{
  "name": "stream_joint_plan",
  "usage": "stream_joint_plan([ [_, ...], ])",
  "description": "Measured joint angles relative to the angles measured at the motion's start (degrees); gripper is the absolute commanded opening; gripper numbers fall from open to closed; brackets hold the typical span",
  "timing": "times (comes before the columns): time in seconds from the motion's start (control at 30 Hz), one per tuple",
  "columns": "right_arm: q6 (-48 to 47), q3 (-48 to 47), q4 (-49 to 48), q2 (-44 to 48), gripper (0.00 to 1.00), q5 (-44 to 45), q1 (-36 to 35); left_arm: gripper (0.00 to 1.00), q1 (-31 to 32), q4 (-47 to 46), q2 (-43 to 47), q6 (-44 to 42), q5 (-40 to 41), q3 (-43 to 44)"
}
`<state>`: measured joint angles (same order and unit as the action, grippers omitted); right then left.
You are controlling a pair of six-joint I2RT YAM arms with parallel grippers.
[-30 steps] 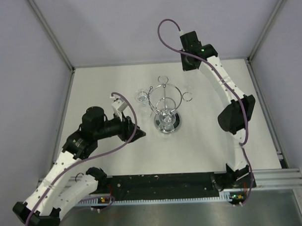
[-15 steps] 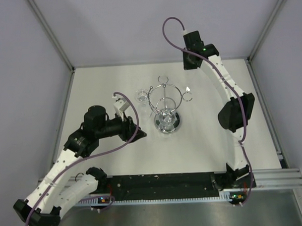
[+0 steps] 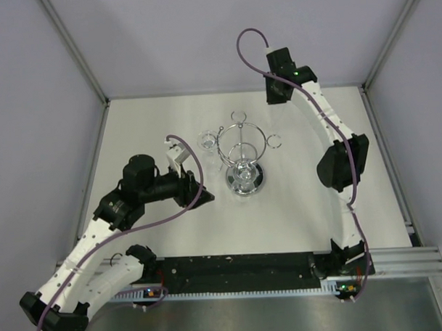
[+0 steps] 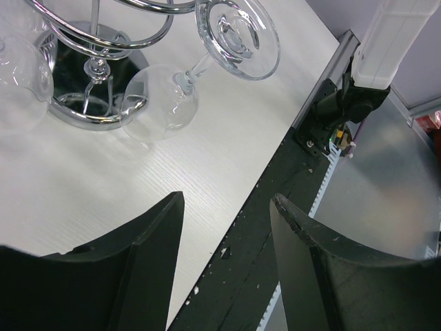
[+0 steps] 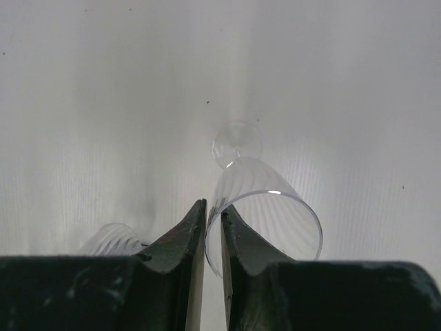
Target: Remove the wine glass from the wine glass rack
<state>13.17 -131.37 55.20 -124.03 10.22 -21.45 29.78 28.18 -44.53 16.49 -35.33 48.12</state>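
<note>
The chrome wine glass rack stands mid-table on its round mirrored base. A clear wine glass hangs upside down from its left arm, seen from above as a small disc. Another wine glass is in the right wrist view, foot toward the table, its rim wall between the nearly closed jaws of my right gripper, which sits at the table's far edge. My left gripper is open and holds nothing, left of the rack.
A ribbed clear glass shows beside my right fingers. A further glass bowl hangs at the rack's near side. The rack's right ring holds nothing. The black base rail runs along the near edge.
My right wrist has shifted slightly right along the table's far edge and is still moving. The left arm has barely moved.
</note>
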Motion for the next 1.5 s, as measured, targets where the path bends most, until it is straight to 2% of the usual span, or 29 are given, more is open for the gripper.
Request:
stream_joint_plan([
  [0.07,0.0,0.0,0.0,-0.2,0.23,-0.1,0.0,0.59,0.0,0.0,-0.1,0.0,0.0,0.0],
  [0.17,0.0,0.0,0.0,-0.6,0.39,-0.3,0.0,0.59,0.0,0.0,-0.4,0.0,0.0,0.0],
  [0.27,0.0,0.0,0.0,-0.8,0.47,-0.4,0.0,0.59,0.0,0.0,-0.6,0.0,0.0,0.0],
  [0.5,-0.1,-1.0,-0.2,-0.8,0.54,-0.7,0.0,0.59,0.0,0.1,-1.8,0.0,0.0,0.0],
  [0.93,-0.2,-2.3,-0.8,3.1,0.58,-2.0,-0.1,0.59,0.0,0.1,-3.2,0.0,2.9,2.4],
  [1.23,-1.6,-0.5,-2.0,16.1,0.62,-0.3,-0.6,0.60,-0.1,0.2,-5.6,4.1,13.1,9.6],
  [1.5,-2.6,16.1,-6.7,37.4,0.65,2.0,-1.0,0.60,-0.5,2.4,-9.0,6.3,16.7,15.6],
])
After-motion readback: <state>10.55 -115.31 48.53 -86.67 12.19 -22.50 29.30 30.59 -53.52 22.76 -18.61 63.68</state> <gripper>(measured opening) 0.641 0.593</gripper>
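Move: The right fingertips, only just starting to part, still straddle the rim of the wine glass; its middle is about 8 cm below that hand and 2 cm to its right. The rack stands some 18 cm back and 9 cm left of the right hand, its middle 3 cm lower, with its empty right-hand hook about 18 cm straight back and 7 cm above the hand. From the left hand, the same glass is roughly 35 cm ahead, 20 cm right and 14 cm down. The right hand spreads its fingers off the rim of the wine glass while settling less than 1 cm, then climbs straight up before pulling back towards its base as well, about 21 cm up and 12 cm back with a slight shift right, the fingertips tipping up some 25 degrees. The empty left hand keeps its fingers half open and, after a small dip, moves forward and up to the left of the rack by roughly 7 and 6 cm, its wrist turning just under 20 degrees counter-clockwise. ##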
